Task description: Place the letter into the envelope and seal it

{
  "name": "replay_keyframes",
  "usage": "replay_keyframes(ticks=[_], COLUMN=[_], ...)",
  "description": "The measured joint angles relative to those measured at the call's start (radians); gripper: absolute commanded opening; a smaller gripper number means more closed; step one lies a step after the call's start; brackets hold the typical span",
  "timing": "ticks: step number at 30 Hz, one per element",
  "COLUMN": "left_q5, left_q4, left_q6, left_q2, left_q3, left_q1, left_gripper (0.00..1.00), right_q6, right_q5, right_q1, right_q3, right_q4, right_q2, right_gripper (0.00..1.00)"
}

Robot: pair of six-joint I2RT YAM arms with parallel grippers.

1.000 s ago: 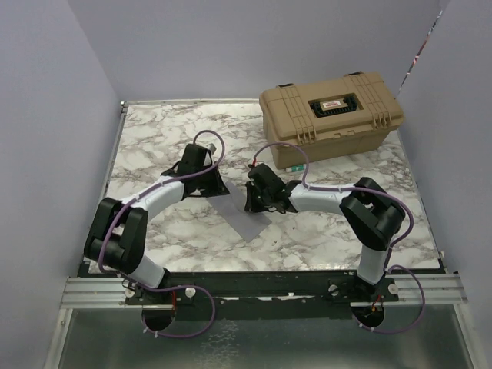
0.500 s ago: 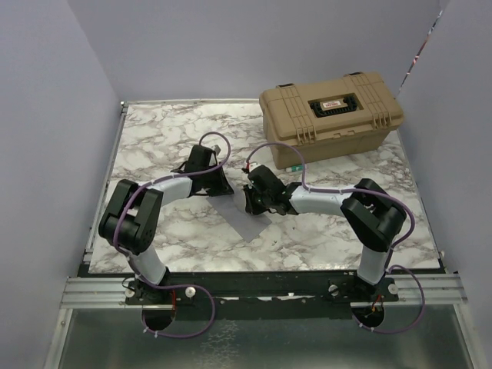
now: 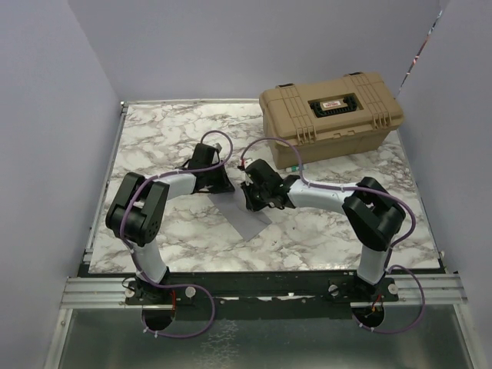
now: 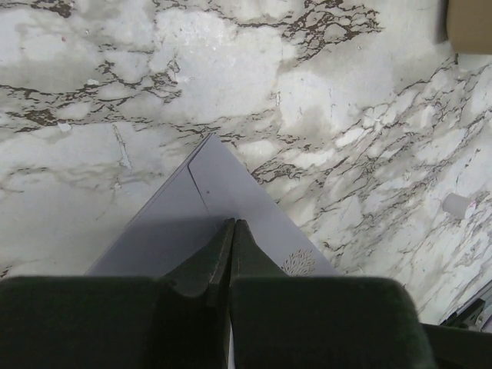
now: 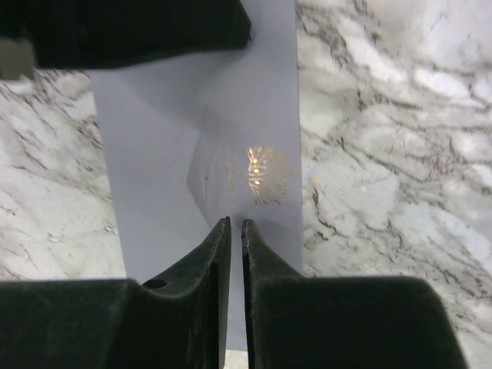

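The blue-grey envelope (image 3: 250, 221) lies flat on the marble table, between the two arms. Its flap is folded down and carries a gold leaf emblem (image 5: 260, 175). My left gripper (image 4: 232, 223) is shut, fingertips together, low over the envelope (image 4: 219, 188) near its pointed corner. My right gripper (image 5: 235, 221) stands over the envelope (image 5: 154, 169) just short of the emblem, with only a narrow gap between its fingers and nothing in that gap. In the top view the left gripper (image 3: 223, 187) and the right gripper (image 3: 247, 201) sit close together at the envelope's far end. The letter is hidden.
A tan toolbox (image 3: 332, 114) stands shut at the table's back right; its corner (image 4: 470, 23) shows in the left wrist view. The left gripper's dark body (image 5: 131, 31) fills the top of the right wrist view. Purple walls enclose the table.
The left arm's elbow has swung up and inward, carrying its gripper slightly right toward the envelope. The right gripper has turned a little in place.
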State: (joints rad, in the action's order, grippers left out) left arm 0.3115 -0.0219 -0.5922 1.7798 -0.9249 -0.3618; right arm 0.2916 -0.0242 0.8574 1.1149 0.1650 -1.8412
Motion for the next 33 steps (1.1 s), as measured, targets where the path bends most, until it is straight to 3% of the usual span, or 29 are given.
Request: replay_keyframes(ticks=[10,18,26,33], left_q5=[-0.006,0.018,0.084,0.141], left_q4=[0.005,0.008,0.020,0.028], left_q6=[-0.018,-0.052,-0.103,-0.154], left_q2=[0.006,0.011,0.032,0.050], left_q3=[0.000,0.001,0.001,0.001], left_q1=[0.000,0.013,0.040,0.064], left_gripper=[0.00,0.00,0.00,0.00], right_q6=[0.048,0.132,0.134,0.116], right_q5=[0.031,0.091,0.093,0.103], right_q1=[0.000,0.000,0.008,0.038], right_q3=[0.240,0.335,0.349,0.332], right_q4=[0.087,0.174,0.180,0.157], right_q2=[-0.124,-0.230,-0.240,-0.237], right_gripper=[0.14,0.11,0.17,0.15])
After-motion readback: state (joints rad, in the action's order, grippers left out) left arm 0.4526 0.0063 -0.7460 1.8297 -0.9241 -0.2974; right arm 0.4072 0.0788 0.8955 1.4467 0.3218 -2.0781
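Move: The right fingertips, nearly shut, hover about 1 cm above the envelope, whose middle is some 3 cm to their left and level with them. From there, the glue stick lies roughly 13 cm ahead and 12 cm right, and the tan case about 25 cm ahead and 23 cm right. The closed left fingertips are on the envelope's far part, its middle about 6 cm back and 2 cm right of them. Keep the left fingertips planted on the envelope as a pivot, letting that wrist roll about 10 degrees. Hop the right gripper, fingers still nearly shut, about 6 cm forward and left, over the envelope and down onto it just short of the left tip; then, staying down, drag it nearly 2 cm back and left. ##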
